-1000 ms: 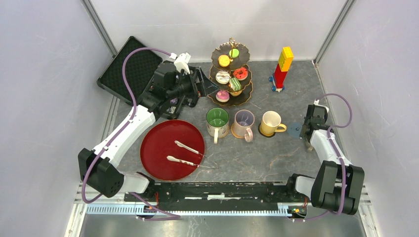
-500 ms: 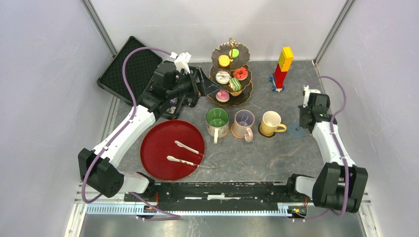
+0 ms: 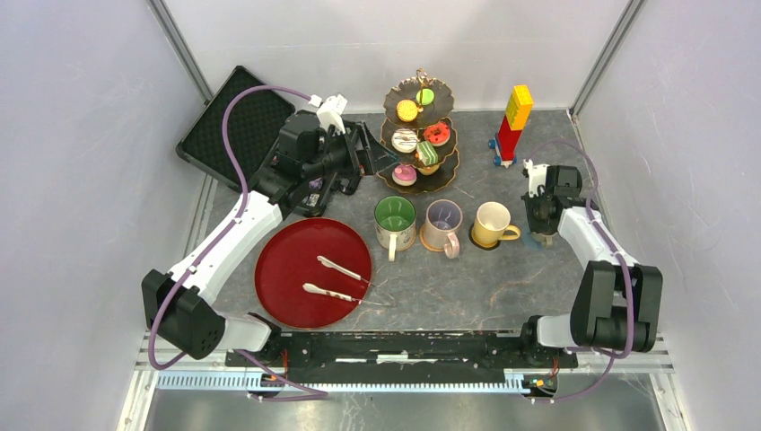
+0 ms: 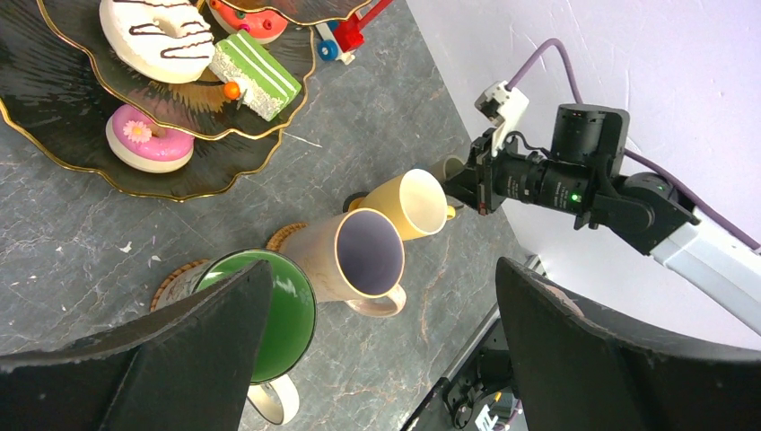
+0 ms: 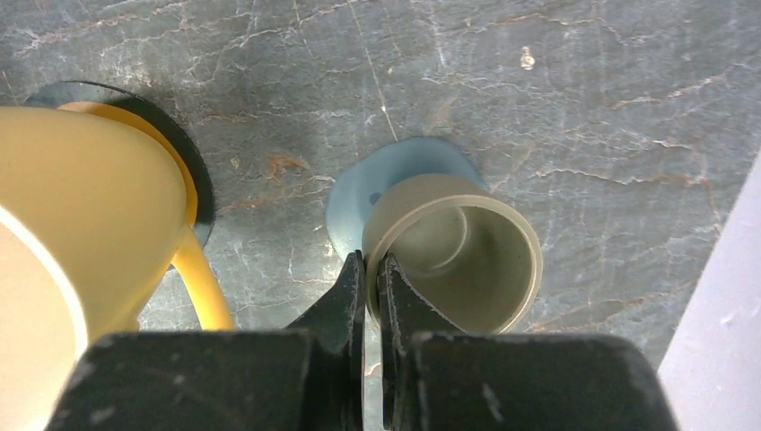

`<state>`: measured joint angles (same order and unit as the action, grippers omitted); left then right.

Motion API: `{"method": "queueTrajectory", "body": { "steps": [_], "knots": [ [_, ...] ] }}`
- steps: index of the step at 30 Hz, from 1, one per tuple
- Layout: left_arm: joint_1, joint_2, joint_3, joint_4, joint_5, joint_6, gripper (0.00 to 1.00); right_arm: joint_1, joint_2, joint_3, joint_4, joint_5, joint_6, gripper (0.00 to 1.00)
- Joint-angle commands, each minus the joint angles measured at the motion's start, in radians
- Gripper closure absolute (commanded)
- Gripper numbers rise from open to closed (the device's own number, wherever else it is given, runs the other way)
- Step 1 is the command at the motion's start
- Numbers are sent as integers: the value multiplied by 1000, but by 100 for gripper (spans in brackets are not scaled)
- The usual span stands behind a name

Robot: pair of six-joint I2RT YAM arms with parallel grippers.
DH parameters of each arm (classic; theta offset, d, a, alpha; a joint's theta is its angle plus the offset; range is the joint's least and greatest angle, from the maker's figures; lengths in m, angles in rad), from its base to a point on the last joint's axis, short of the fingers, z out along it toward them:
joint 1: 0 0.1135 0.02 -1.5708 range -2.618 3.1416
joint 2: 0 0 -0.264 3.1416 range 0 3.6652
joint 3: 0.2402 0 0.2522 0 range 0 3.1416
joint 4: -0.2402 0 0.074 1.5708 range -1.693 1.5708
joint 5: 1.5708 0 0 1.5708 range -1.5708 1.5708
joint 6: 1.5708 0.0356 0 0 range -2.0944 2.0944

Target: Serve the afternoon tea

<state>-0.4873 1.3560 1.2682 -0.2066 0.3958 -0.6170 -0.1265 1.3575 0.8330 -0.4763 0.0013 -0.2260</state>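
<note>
A dark three-tier stand point(image 3: 447, 171) holds donuts, macarons and a green cake point(image 4: 258, 72), with a pink donut point(image 4: 146, 139) on its lowest tier. In front of it stand the green-lined mug point(image 3: 395, 218), lilac mug point(image 3: 442, 222) and yellow mug point(image 3: 490, 223), each on a coaster. My right gripper point(image 5: 371, 266) is shut on the near rim of the small grey mug point(image 5: 467, 256), one finger inside and one outside. The mug sits over a blue coaster point(image 5: 352, 199) to the right of the yellow mug point(image 5: 72, 206). My left gripper point(image 3: 381, 157) hangs open and empty beside the stand's lower tiers.
A round red tray point(image 3: 287, 260) carrying two white-handled pieces of cutlery lies at the front left. A red-and-yellow block tower point(image 3: 513, 121) stands at the back right. A black case point(image 3: 224, 126) lies at the back left. A wall runs close to the right of the grey mug.
My right arm has swung left and away from its base, bringing its shut gripper over the blue coaster. The left arm has not moved.
</note>
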Motion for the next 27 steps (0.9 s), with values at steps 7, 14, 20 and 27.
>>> {"method": "queueTrajectory", "body": {
  "steps": [7, 14, 20, 27],
  "knots": [
    [6, -17, -1, 35, 18, -41, 0, -2, 35, 11, 78, 33, 24, 85],
    [7, -14, -4, 34, 5, -31, 0, -2, 8, 12, 50, 2, 103, 64],
    [8, -30, 5, 13, -24, 0, 0, 4, -99, 77, -23, 40, 119, 43],
    [7, -76, -1, 12, -81, 65, 0, 37, -277, 250, -136, -27, 146, 2]
  ]
}}
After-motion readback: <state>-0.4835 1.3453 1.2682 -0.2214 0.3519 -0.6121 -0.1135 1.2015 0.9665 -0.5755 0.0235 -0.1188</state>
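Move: The small grey cup hangs by its left wall in the right fingers, its middle roughly 3 cm to the right of them and 2 cm lower. The blue coaster it is meant for lies almost directly below, about 1 cm ahead, 2 cm right and 5 cm down. The yellow mug stands some 11 cm to the left and 1 cm ahead, the lilac mug about 22 cm left, level with the hand. From the left hand the coaster is about 39 cm right, 2 cm back and 29 cm below. The small grey cup, still pinched by its left wall, is lowered the last centimetre or less onto the blue coaster by the right hand. Its fingers then open from nearly shut to wide while the hand stays in place, coming free of the wall, and the hand lifts straight up away from the cup, about 9 cm and quickening, its fingers swinging some 10 degrees forward. ##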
